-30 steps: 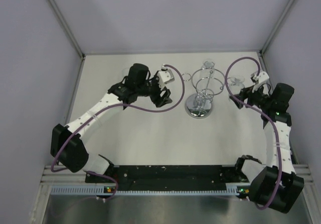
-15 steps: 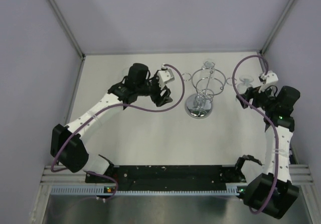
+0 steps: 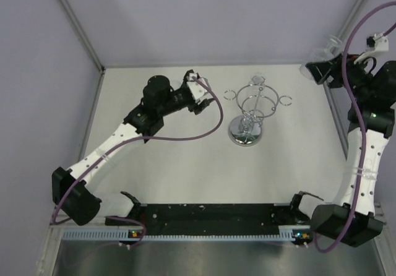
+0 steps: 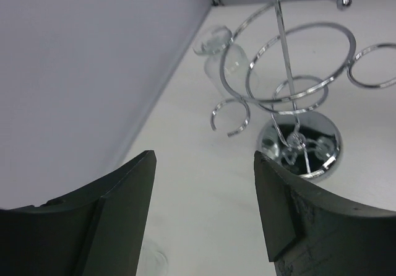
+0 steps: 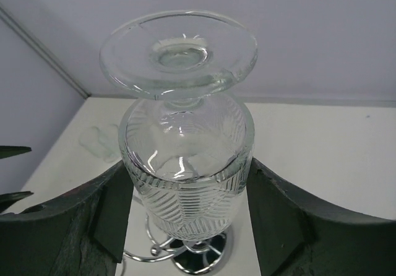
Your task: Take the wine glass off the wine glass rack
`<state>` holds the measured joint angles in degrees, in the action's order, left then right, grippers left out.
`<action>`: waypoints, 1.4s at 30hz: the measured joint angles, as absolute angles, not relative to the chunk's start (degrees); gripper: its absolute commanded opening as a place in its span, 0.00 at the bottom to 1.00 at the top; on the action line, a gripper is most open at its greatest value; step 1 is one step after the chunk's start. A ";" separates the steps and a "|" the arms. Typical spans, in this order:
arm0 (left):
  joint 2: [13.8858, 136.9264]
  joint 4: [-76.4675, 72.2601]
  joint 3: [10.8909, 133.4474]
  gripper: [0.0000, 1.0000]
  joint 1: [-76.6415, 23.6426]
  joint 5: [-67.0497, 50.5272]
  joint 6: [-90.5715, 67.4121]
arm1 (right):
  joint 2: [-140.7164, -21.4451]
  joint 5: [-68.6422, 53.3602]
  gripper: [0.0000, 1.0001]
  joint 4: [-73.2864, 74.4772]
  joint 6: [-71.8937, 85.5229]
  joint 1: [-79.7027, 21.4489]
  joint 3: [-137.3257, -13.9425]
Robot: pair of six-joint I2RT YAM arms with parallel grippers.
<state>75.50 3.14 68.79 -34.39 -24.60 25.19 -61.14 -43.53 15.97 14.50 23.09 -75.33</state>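
The chrome wine glass rack (image 3: 250,111) stands mid-table on its round mirror base. A ribbed clear wine glass (image 5: 185,164) is clamped by its bowl in my right gripper (image 5: 189,164), foot (image 5: 178,53) pointing at the camera. From above, that glass (image 3: 332,43) and the right gripper (image 3: 317,70) hang high at the back right, clear of the rack's rings. The rack (image 5: 199,258) shows beneath the held glass. Another glass (image 4: 219,53) hangs on the rack's (image 4: 291,90) far side. My left gripper (image 4: 204,158) is open and empty, left of the rack.
The enclosure walls close in on both sides and at the back; the right gripper is near the right corner post (image 3: 346,22). A faint clear glass (image 5: 99,141) stands on the table by the far wall. Purple cables (image 3: 213,124) loop from both wrists.
The right arm has risen and swung to the back right, carrying the wine glass away from the rack. The left arm has risen, with its gripper still open.
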 measured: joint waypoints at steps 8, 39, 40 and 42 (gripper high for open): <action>75.07 -13.91 69.38 0.59 -39.97 -19.79 35.77 | -68.79 -44.91 0.00 18.98 27.40 10.33 -82.63; 84.64 -33.10 73.08 0.48 -48.58 -11.35 59.64 | -75.50 -37.67 0.00 18.98 45.89 -10.41 -89.38; 85.06 -33.52 73.23 0.47 -48.58 -11.03 59.90 | -75.50 -37.67 0.00 18.87 46.13 -10.68 -89.38; 85.82 -34.15 73.34 0.46 -48.58 -10.72 60.29 | -75.50 -37.65 0.00 18.85 46.39 -10.98 -89.38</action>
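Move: The wine glass already held by the right gripper is about 34 cm to the left hand's right, 2 cm ahead and 11 cm above it. From the right hand, the left gripper is 34 cm left, 2 cm back and 11 cm below; the rack stands about 17 cm left, 2 cm ahead, 29 cm below. The glass still hanging on the rack is roughly 17 cm right of the left hand, 12 cm ahead, 15 cm below. The wine glass, still gripped by the right hand, is carried some 20 cm left and slightly up, high over the rack, towards the left gripper, while the wrist turns counter-clockwise and tips downward. The left hand comes to meet it, rising about 13 cm and going 8 cm right, its fingertips tilting up some 50 degrees and its fingers narrowing partway but staying open just short of a grip at the rim. ##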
